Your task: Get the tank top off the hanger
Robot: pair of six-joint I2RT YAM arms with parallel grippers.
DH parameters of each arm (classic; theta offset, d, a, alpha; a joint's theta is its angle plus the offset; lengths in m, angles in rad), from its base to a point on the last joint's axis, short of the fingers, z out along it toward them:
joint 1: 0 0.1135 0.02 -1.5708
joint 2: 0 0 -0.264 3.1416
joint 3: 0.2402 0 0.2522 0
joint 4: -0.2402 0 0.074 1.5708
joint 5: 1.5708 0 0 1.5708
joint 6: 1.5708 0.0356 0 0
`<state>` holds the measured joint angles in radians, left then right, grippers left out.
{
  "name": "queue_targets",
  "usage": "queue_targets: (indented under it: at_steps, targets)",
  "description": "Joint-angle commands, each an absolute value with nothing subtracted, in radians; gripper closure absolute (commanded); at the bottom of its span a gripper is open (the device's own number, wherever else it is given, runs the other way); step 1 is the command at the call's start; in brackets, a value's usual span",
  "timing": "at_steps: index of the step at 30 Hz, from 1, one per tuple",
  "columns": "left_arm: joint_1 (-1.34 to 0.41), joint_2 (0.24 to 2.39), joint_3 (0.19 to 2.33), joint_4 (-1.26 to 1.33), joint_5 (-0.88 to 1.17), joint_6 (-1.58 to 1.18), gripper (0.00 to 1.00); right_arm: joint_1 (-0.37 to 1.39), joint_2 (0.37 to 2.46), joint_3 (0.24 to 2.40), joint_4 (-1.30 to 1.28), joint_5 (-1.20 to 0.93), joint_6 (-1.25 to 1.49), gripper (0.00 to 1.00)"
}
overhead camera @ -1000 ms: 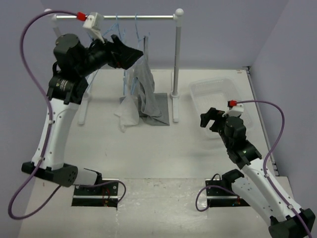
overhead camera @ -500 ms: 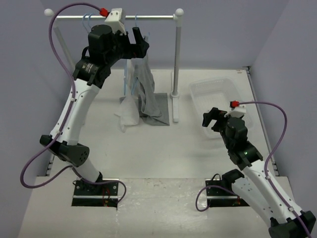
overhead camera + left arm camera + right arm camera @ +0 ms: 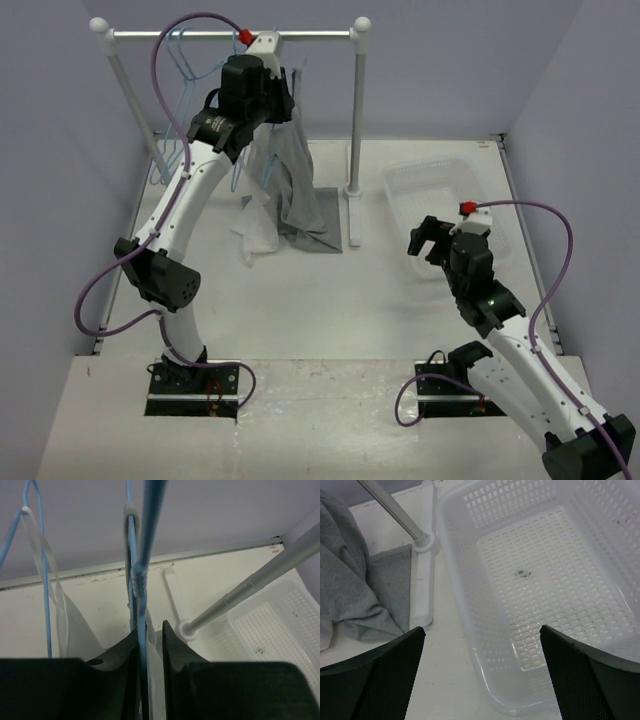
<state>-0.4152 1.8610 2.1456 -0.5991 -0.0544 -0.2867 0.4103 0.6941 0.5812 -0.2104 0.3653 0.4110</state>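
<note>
The grey tank top (image 3: 298,175) hangs from a light-blue hanger (image 3: 142,580) on the rail (image 3: 320,35). Its hem lies bunched on the table by the rack base, as the right wrist view (image 3: 345,590) also shows. My left gripper (image 3: 288,85) is raised to the rail at the top of the tank top. In the left wrist view, the left gripper (image 3: 149,625) is shut on the hanger's wire, with pale cloth also in the narrow gap. My right gripper (image 3: 422,238) is wide open and empty over the near-left corner of the basket (image 3: 455,580).
A white garment (image 3: 255,225) hangs on another blue hanger just left of the tank top. Spare blue hangers (image 3: 180,60) hang at the rail's left end. The rack's right post (image 3: 358,120) stands between the clothes and the white mesh basket (image 3: 440,180).
My left arm has swung up and right, bringing its gripper from lower left of the rail to the top of the tank top's hanger. The right arm has barely moved.
</note>
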Motion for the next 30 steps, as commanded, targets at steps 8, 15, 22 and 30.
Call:
queue_targets:
  at_steps: [8, 15, 22, 30]
  targets:
    - [-0.459, 1.798, 2.232, -0.499, -0.152, -0.247, 1.0, 0.413, 0.71, 0.611, -0.193, 0.388, 0.402, 0.01]
    - [-0.483, 1.743, 2.218, -0.469, -0.199, -0.216, 1.0, 0.413, 0.692, 0.606, -0.187, 0.373, 0.396, 0.01]
    - [-0.497, 1.657, 2.146, -0.436, -0.126, -0.184, 1.0, 0.413, 0.683, 0.591, -0.183, 0.348, 0.399, 0.01]
    - [-0.54, 1.456, 1.803, -0.399, -0.13, -0.25, 1.0, 0.413, 0.686, 0.598, -0.192, 0.29, 0.387, 0.01]
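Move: The hanger carrying the grey tank top is already between the left hand's half-closed fingers; its neck is about 3 cm ahead and 4 cm above. The tank top hangs with its middle roughly 8 cm ahead, 4 cm right and 17 cm below, and the rail passes some 4 cm ahead and 11 cm above. The white cloth is about 5 cm ahead, 7 cm left and 18 cm below. From the right hand, the hanger neck is about 25 cm ahead, 34 cm left and 22 cm up. The hanger is pinched just below its twisted neck as the left fingers finish closing. Keeping that grip, the left hand lifts it about 9 cm, nearly straight up at first, then also back some 8 cm towards the base, levelling off at the end, while the fingers tip upward by about 15 degrees. ##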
